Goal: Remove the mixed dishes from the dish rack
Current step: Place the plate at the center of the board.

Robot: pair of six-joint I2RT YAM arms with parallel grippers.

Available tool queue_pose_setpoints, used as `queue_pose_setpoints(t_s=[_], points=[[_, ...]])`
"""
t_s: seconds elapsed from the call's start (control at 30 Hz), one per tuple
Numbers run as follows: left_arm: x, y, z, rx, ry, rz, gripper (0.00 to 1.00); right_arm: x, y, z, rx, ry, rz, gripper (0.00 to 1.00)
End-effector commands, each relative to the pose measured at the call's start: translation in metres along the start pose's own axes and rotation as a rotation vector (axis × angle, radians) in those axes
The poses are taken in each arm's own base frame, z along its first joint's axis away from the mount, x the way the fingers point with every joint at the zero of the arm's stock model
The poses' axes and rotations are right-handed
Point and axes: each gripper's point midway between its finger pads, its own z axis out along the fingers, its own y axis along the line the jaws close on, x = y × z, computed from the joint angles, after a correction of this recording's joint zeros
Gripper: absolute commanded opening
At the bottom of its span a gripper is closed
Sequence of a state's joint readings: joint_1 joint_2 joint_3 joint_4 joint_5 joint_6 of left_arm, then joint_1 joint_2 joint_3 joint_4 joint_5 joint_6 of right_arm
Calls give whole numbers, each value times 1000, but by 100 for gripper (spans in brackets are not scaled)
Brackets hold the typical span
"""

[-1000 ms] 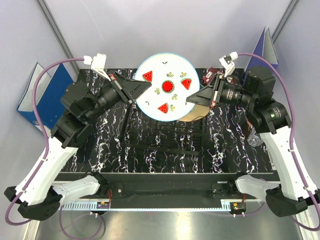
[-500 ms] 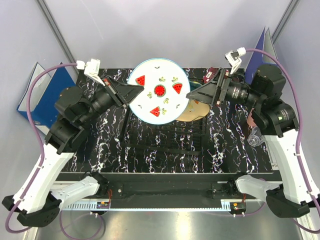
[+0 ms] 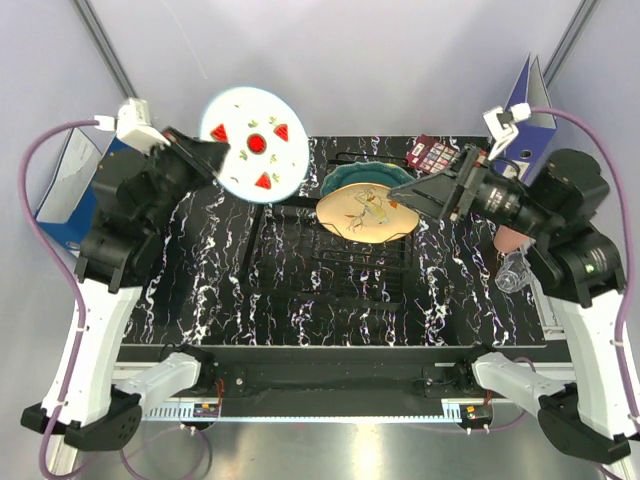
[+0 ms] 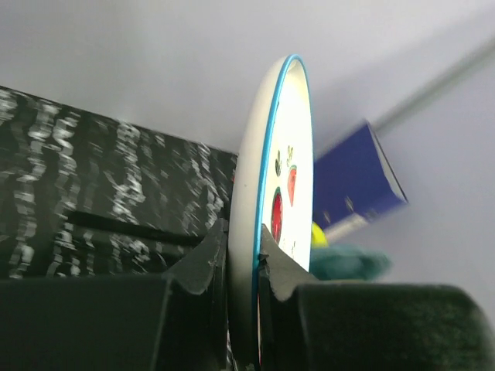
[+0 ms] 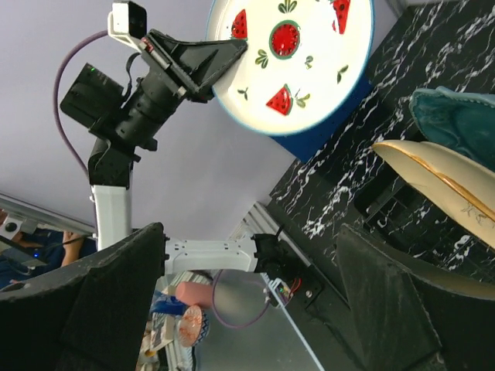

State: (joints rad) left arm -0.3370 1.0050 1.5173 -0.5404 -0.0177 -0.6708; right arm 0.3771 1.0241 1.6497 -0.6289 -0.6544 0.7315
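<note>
My left gripper (image 3: 215, 155) is shut on the rim of the white plate with red fruit marks (image 3: 255, 145) and holds it up over the table's far left. In the left wrist view the plate (image 4: 286, 154) stands edge-on between my fingers (image 4: 203, 259). My right gripper (image 3: 405, 195) is open and empty, next to the cream floral plate (image 3: 365, 215). That plate leans in the black wire dish rack (image 3: 340, 265) in front of the teal scalloped plate (image 3: 375, 178). The right wrist view shows the fruit plate (image 5: 290, 62), cream plate (image 5: 441, 185) and teal plate (image 5: 456, 116). A yellow-green bowl (image 4: 319, 234) peeks past the fruit plate.
A clear glass (image 3: 510, 272) lies at the table's right edge, with something pink (image 3: 507, 240) beside it under my right arm. Blue binders stand at the far left (image 3: 75, 190) and far right (image 3: 530, 100). A small dark red packet (image 3: 430, 155) lies behind the rack.
My left gripper has carried the fruit plate up and to the left, away from the rack. My right gripper has drawn back to the right, uncovering the cream and teal plates.
</note>
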Motion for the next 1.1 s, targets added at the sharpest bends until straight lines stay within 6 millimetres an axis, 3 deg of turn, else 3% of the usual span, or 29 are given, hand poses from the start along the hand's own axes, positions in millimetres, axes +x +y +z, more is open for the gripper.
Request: queue_pose_setpoints(t_s=[0.0, 0.07, 0.1, 0.13, 0.3, 0.37, 0.4, 0.43, 0.5, 0.53, 0.67, 0.77, 0.87, 0.97, 1.07], points=[[-73, 29, 21, -129, -254, -53, 0, -6, 10, -20, 14, -84, -102, 100], [-63, 55, 57, -158, -192, -100, 0, -1, 7, -29, 32, -100, -137, 100], [-65, 73, 68, -189, -189, -116, 0, 1, 5, -31, 40, -103, -146, 100], [-57, 93, 92, -219, -163, -142, 0, 3, 5, -36, 47, -114, -162, 100], [-33, 144, 156, -259, -99, -146, 0, 16, -21, -40, 122, -121, -205, 100], [-40, 154, 174, -277, -109, -124, 0, 20, -32, -40, 150, -121, -210, 100], [-27, 175, 193, -321, -73, -125, 0, 21, -34, -40, 154, -120, -216, 100], [-37, 173, 199, -320, -92, -106, 0, 21, -35, -41, 160, -123, -231, 100], [-34, 195, 217, -372, -100, -99, 0, 21, -40, -41, 177, -129, -239, 100], [-45, 192, 222, -362, -132, -90, 0, 20, -41, -43, 188, -140, -250, 100], [-59, 212, 239, -411, -201, -84, 0, 23, -52, -42, 213, -135, -250, 100], [-55, 228, 251, -453, -209, -94, 0, 28, -60, -38, 223, -122, -238, 100], [-43, 261, 258, -519, -190, -118, 0, 32, -69, -34, 234, -108, -228, 100], [-4, 302, 266, -613, -112, -171, 0, 32, -75, -34, 259, -115, -241, 100], [23, 329, 267, -663, -73, -213, 0, 30, -77, -38, 278, -127, -257, 100]])
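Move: In the left fingers' pinch already, the watermelon plate is bound for the open far-left part of the board, about 30 cm ahead, 8 cm left and 43 cm below that hand; the dish rack's middle lies some 5 cm ahead and 18 cm right, the blue binder 6 cm ahead and 30 cm left. From the empty right hand, the orange plate lies roughly 18 cm straight ahead and 37 cm down, the teal plate 5 cm beyond it. Sweeping the still-pinched watermelon plate away from the rack, the left hand drives some 30 cm forward and 23 cm down while drifting left, turning about 30 degrees counter-clockwise and tipping its fingers down; the descent checks, rises slightly, then resumes. Wide open, the right hand backs off, then sinks, ending about 8 cm lower and 5 cm to the right, nearer the orange plate. ##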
